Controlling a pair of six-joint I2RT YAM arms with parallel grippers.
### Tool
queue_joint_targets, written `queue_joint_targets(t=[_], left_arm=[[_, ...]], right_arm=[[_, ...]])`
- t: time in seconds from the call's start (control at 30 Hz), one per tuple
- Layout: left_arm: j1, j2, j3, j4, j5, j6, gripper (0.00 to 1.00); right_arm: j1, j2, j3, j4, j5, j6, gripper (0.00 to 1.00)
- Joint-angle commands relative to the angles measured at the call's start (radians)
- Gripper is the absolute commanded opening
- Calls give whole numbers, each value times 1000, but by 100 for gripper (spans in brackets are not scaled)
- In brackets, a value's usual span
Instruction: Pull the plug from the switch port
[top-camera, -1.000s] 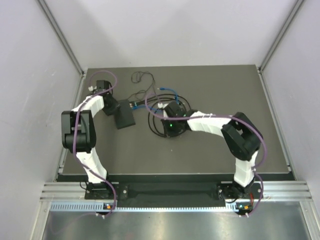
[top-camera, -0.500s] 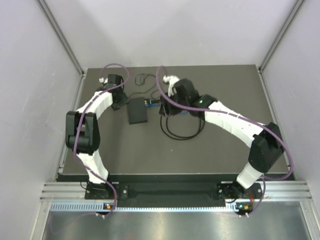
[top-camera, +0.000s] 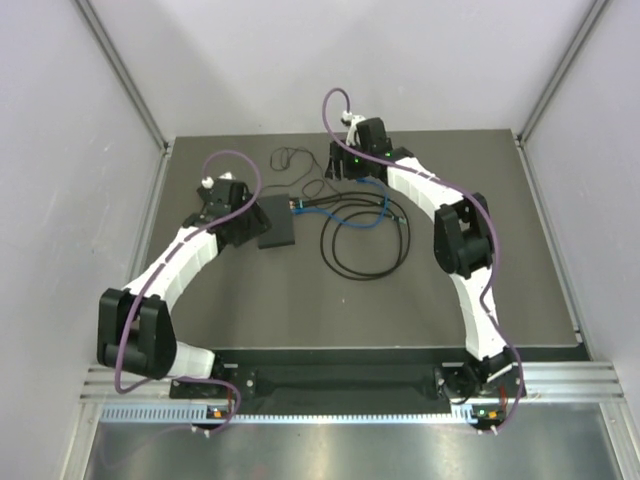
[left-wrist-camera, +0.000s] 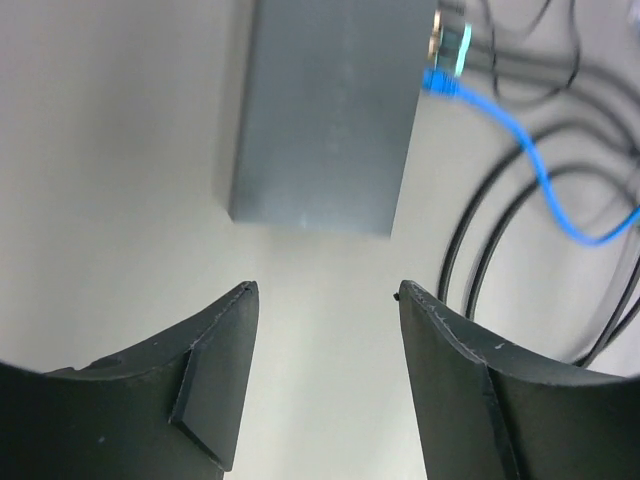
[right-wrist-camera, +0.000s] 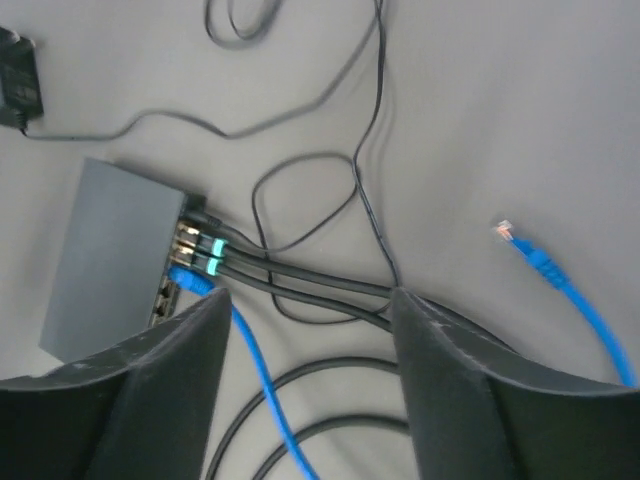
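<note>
The switch (top-camera: 277, 223) is a flat matte black box left of the table's middle. Two black plugs with teal collars (right-wrist-camera: 207, 251) and a blue plug (right-wrist-camera: 187, 279) sit in the ports on its right edge; they also show in the left wrist view (left-wrist-camera: 455, 45). My left gripper (top-camera: 246, 226) is open and empty just left of the switch (left-wrist-camera: 320, 110), not touching it. My right gripper (top-camera: 345, 168) is open and empty, raised behind and to the right of the plugs. The blue cable (top-camera: 345, 210) runs right from the switch.
Black cables loop (top-camera: 365, 250) on the table right of the switch. The blue cable's loose end (right-wrist-camera: 510, 235) lies free. A small black adapter block (right-wrist-camera: 20, 85) with a thin black lead (top-camera: 285, 155) lies behind the switch. Walls close in on both sides.
My right arm has swung from the cable loop to the back of the table. My left arm has stretched forward and right. The switch has shifted right and back.
</note>
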Motion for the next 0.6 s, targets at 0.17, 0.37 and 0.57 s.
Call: queue_joint_targets(t=[0.17, 0.37, 0.57], left_arm=[[-57, -76, -78, 90, 57, -82, 56], [-80, -24, -164, 133, 0, -235, 41], [-87, 73, -161, 180, 6, -266, 37]], right_arm=[[-10, 146, 99, 171, -241, 125, 53], [-7, 226, 150, 190, -266, 148, 48], [1, 283, 185, 170, -295, 169, 36]])
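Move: The blue plug in the switch's port side lies about 11 cm left of the right hand, nearly level with it, some 11 cm below. The green-banded plugs sit next to it, about 2 cm farther out than the blue one; the power cord's small loop is about 7 cm ahead and 6 cm left of the right hand. From the left hand, the switch's middle is about 12 cm ahead, 2 cm right and 11 cm below, the blue plug 16 cm ahead and 7 cm right. Downward and then leftward, the right hand sinks about 7 cm and shifts some 5 cm towards the plugs over the black cables, its left side rolling up about 10 degrees while its empty fingers narrow. The left hand first eases back and to the right, then drops about 6 cm in all just short of the switch's near edge, also half closing on nothing. ##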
